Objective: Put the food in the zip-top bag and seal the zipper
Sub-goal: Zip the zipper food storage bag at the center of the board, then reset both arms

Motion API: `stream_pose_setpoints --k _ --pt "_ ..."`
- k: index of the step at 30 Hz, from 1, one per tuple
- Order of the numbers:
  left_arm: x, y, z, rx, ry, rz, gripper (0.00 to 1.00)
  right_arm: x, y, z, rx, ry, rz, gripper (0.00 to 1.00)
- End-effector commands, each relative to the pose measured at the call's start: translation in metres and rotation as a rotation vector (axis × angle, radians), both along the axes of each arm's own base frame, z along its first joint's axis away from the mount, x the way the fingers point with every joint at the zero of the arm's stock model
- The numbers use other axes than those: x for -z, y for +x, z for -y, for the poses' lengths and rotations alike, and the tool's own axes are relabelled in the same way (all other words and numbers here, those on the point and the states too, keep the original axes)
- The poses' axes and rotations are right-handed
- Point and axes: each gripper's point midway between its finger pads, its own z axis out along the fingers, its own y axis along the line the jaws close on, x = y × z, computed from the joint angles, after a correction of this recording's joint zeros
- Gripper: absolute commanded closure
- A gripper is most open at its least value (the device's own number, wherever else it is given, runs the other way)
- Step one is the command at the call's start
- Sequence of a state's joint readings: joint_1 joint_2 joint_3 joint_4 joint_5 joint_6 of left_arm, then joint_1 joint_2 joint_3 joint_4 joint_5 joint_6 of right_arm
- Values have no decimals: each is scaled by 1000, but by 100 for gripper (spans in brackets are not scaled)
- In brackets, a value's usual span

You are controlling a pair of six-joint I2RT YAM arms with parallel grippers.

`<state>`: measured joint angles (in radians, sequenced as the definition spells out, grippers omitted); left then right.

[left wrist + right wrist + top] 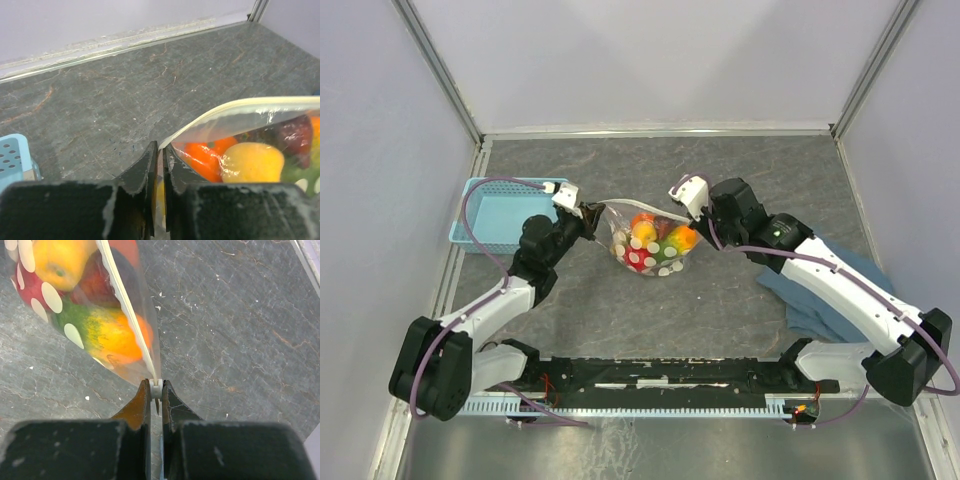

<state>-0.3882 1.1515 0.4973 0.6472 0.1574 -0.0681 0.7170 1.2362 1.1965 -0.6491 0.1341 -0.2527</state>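
Note:
The zip-top bag (650,245), clear with white spots, hangs between my two grippers above the table's middle. The food (655,240), orange, yellow, red and green toy pieces, lies inside it; it also shows in the left wrist view (250,162) and the right wrist view (107,332). The zipper (240,107) runs as a pale strip along the bag's top edge, also in the right wrist view (127,310). My left gripper (161,152) is shut on the bag's left corner. My right gripper (156,389) is shut on the small white slider at the zipper's right end.
A light-blue perforated basket (498,212) stands at the left, behind the left arm. A blue cloth (840,290) lies at the right under the right arm. Walls close in the table at the back and both sides.

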Motion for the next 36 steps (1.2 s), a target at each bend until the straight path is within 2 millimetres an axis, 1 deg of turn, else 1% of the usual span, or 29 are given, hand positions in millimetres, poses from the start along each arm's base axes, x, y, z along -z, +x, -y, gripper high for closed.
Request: stream_pose_setpoints --k 1,3,5,7,11,12,16,19,22,23,26,28,31,33,34,35,36 --pt "-36 -2 -1 -10 -128 74 83 0 1 -10 -7 69 6 98" --pt "-38 -7 -4 -19 -151 65 77 2 -2 -12 -19 81 -12 98" --pt "-41 -12 -9 -40 -179 55 67 4 -9 -16 -44 101 -41 96" --pt "-46 -19 -13 -53 -212 49 60 4 -14 -18 -56 119 -59 94" --pt "-57 -32 -28 -120 -311 12 52 3 -22 -19 -64 147 -76 91" --pt "-63 -37 -33 -138 -349 9 49 4 -25 -20 -76 156 -84 90" --pt "-76 -56 -46 -175 -492 -27 41 4 -36 -24 -111 194 -107 86" --pt "-88 -73 -52 -177 -519 -35 37 8 -47 -27 -148 216 -142 86" --pt "-102 -89 -65 -208 -506 -33 33 17 -62 -30 -191 230 -205 77" --pt "-108 -95 -70 -223 -503 -25 31 20 -65 -31 -191 234 -220 74" --pt "-125 -111 -89 -280 -492 14 22 20 -69 -29 -184 251 -225 64" --pt "-133 -120 -101 -316 -475 40 18 14 -65 -27 -160 265 -191 53" --pt "-144 -129 -117 -376 -451 75 13 -4 -57 -20 -108 290 -115 41" --pt "-148 -133 -125 -406 -433 83 9 -15 -51 -12 -60 304 -61 35" --pt "-151 -135 -128 -415 -422 90 6 -20 -49 -8 -39 312 -36 32" --pt "-150 -136 -131 -434 -413 82 2 -25 -46 -3 -8 320 -11 28" --pt "-150 -137 -134 -449 -403 77 1 -28 -44 3 25 322 13 25"
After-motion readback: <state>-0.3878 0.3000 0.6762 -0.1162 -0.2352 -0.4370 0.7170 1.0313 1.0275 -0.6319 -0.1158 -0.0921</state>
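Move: The left hand pinches the zip-top bag's left zipper end; the middle of the full bag lies about 11 cm to its right, 6 cm back and 7 cm below. For the right hand, which holds the slider at the other end, that same middle is some 8 cm left, 2 cm back and 8 cm below. The blue tray stands level with the left hand, about 19 cm to its left; the cloth lies roughly 29 cm right of the right hand and 13 cm back. Up, back and left, slowly at first and then fast, the left hand opens wide, lets go of the zipper end and clears the bag by some 25 cm, rolling its left side down about 30 degrees. The right hand, still gripping the slider, first sinks 2 cm, then draws back about 6 cm and a little left, tipping its fingers down; it opens late, releasing the slider, and starts to rise. ##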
